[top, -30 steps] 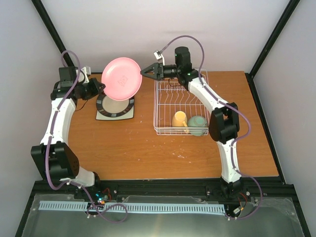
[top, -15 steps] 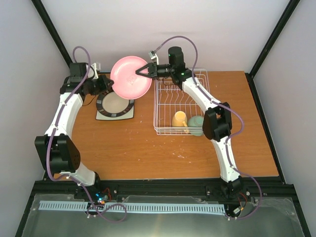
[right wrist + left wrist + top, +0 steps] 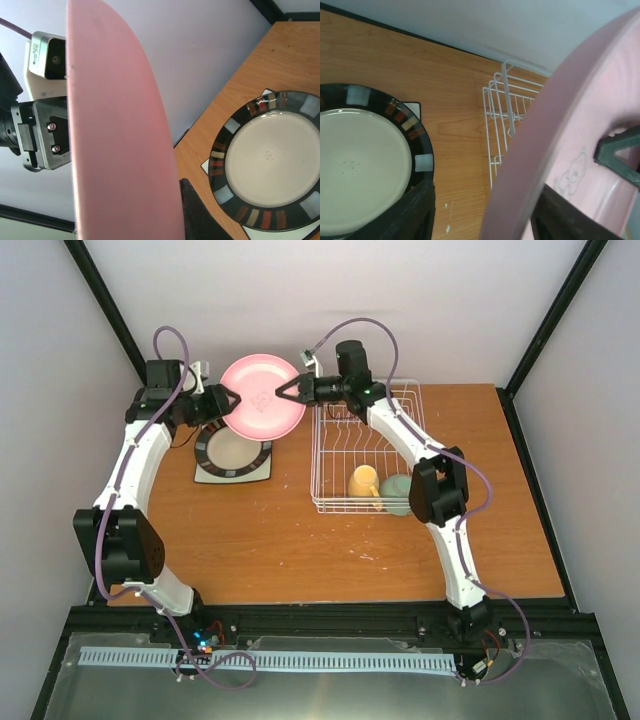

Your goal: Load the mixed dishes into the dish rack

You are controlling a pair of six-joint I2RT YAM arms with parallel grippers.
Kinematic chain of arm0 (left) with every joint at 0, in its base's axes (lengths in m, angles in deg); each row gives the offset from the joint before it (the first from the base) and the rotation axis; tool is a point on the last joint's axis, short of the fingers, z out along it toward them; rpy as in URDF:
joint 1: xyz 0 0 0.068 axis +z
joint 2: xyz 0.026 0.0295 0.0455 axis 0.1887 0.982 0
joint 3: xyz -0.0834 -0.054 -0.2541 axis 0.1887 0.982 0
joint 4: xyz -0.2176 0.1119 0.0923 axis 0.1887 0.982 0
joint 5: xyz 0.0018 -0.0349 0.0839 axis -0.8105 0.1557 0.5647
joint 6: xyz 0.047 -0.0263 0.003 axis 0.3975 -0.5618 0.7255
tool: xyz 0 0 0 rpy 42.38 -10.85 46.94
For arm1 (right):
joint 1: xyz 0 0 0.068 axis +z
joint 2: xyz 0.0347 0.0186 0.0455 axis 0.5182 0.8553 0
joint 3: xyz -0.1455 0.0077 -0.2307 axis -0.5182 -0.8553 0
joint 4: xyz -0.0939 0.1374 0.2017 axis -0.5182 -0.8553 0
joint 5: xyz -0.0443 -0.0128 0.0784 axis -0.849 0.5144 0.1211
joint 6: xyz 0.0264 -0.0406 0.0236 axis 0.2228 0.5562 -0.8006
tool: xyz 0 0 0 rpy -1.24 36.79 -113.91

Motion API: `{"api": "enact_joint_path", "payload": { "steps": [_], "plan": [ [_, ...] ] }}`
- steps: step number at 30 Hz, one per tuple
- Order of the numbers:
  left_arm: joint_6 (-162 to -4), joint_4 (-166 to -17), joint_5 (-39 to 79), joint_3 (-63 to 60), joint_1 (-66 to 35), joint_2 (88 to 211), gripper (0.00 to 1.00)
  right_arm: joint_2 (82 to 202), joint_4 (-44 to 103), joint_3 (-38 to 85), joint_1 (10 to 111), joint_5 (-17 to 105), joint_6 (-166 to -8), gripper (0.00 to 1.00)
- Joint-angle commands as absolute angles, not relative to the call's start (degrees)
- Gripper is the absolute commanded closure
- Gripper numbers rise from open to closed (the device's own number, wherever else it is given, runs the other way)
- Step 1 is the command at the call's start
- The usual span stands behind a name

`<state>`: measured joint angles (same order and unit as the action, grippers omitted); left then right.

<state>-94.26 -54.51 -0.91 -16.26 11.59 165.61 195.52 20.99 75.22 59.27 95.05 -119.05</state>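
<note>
A pink plate [image 3: 262,410] hangs on edge in the air above the table's back left. My right gripper [image 3: 283,392] is shut on its right rim; in the right wrist view the plate [image 3: 115,140] presses against one dark finger [image 3: 200,215] and hides the other. My left gripper [image 3: 232,400] stands open around the left rim, with a gap between one finger [image 3: 415,210] and the plate [image 3: 600,125]. The white wire dish rack [image 3: 316,460] holds a yellow mug [image 3: 363,481] and a pale-green bowl [image 3: 400,492].
Below the pink plate, a black-rimmed cream-centred plate [image 3: 232,452] lies on a square off-white plate [image 3: 262,476] on the wooden table. The rack's upright prongs [image 3: 502,110] stand just right of them. White walls close the back and sides.
The left arm carried the pink plate right, toward the rack. The right gripper reached in and closed on its right rim. The left jaws, shut on the plate before, have opened.
</note>
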Motion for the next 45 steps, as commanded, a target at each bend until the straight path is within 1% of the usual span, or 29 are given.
{"api": "enact_joint_path", "payload": {
  "steps": [1,4,6,8,10,12,14,18,21,25,28,33,35,39,45],
  "plan": [
    [-91.08,-49.78,4.86,-20.83,11.36,167.27,0.42,188.31,20.02,76.14,58.88,93.36,-115.12,0.97],
    [-89.81,-48.99,10.43,-22.43,11.47,166.99,0.41,185.47,13.77,76.25,57.64,87.57,-110.17,0.97],
    [-90.02,-51.12,13.98,-22.53,11.73,165.4,0.4,183.26,8.24,76.33,57.1,81.43,-105.72,0.97],
    [-90.13,-55.13,16.42,-22.26,11.97,163.04,0.37,181.21,3.56,76.19,56.84,75.74,-101.25,0.97],
    [-89.55,-60.49,17.28,-21.79,12.09,160.58,0.32,179.18,0.77,75.16,56.64,71.2,-98.06,0.97],
    [-88.81,-63.97,17.78,-21.77,12.12,158.84,0.29,177.16,-0.81,73.59,56.61,65.15,-97.03,0.97],
    [-87.88,-65.31,19.2,-22.51,12.11,158.1,0.29,175.06,-2.35,71.67,56.69,56.06,-97.17,0.97],
    [-85.98,-64.46,26.35,-23.36,12.23,157.95,0.29,170.48,-2.14,65.48,56.7,38.88,-97.55,0.97],
    [-84.25,-66.29,30.86,-21.88,12.97,156.66,0.28,168.74,-0.24,62.3,56.7,30.18,-98.16,0.97],
    [-84.69,-68.45,30.31,-21.28,16.14,155.87,0.26,170.18,-0.24,63.44,56.67,25.26,-100.98,0.97],
    [-84.81,-68.19,29.67,-20.76,17.88,156.5,0.26,173.27,-2.66,67.82,56.77,24.3,-102.99,0.97],
    [-83.26,-65.2,32.62,-20.53,18.17,158.06,0.27,183.24,-15.44,85.09,58.7,17.82,-100.58,0.97],
    [-82.38,-64.22,34.46,-20.52,18.12,158.22,0.27,185.72,-18.99,89.15,59.47,15.57,-100.85,0.97],
    [-81.32,-61.04,38.73,-21.45,18.25,159.96,0.27,185.88,-23.37,88.56,60.4,12.82,-103.9,0.97],
    [-82.44,-57.8,39.06,-20.81,18.26,161.47,0.3,184.68,-26.26,83.58,61.06,12.41,-107.17,0.97]
  ]
}}
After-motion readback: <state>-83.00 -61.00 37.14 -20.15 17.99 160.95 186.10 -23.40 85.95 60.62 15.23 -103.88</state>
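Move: The right hand, already pinching the pink plate's right rim, carries it to the dish rack, whose middle is roughly 20 cm to its right, 4 cm ahead and 23 cm below. In the rack, the yellow mug sits some 17 cm right and 6 cm back, the green bowl 25 cm right and 7 cm back; the dark-rimmed plate lies 16 cm left, 3 cm ahead. From the left hand, the rack is 31 cm right, 6 cm ahead. Keeping its pinch on the pink plate's rim, the right hand lifts about 10 cm, swings some 19 cm right and a little forward to over the rack, and sinks back to its starting height; its fingers turn clockwise from pointing left to forward-and-down. The left hand opens further and comes away from the plate, rising, then going about 16 cm left before dipping. ##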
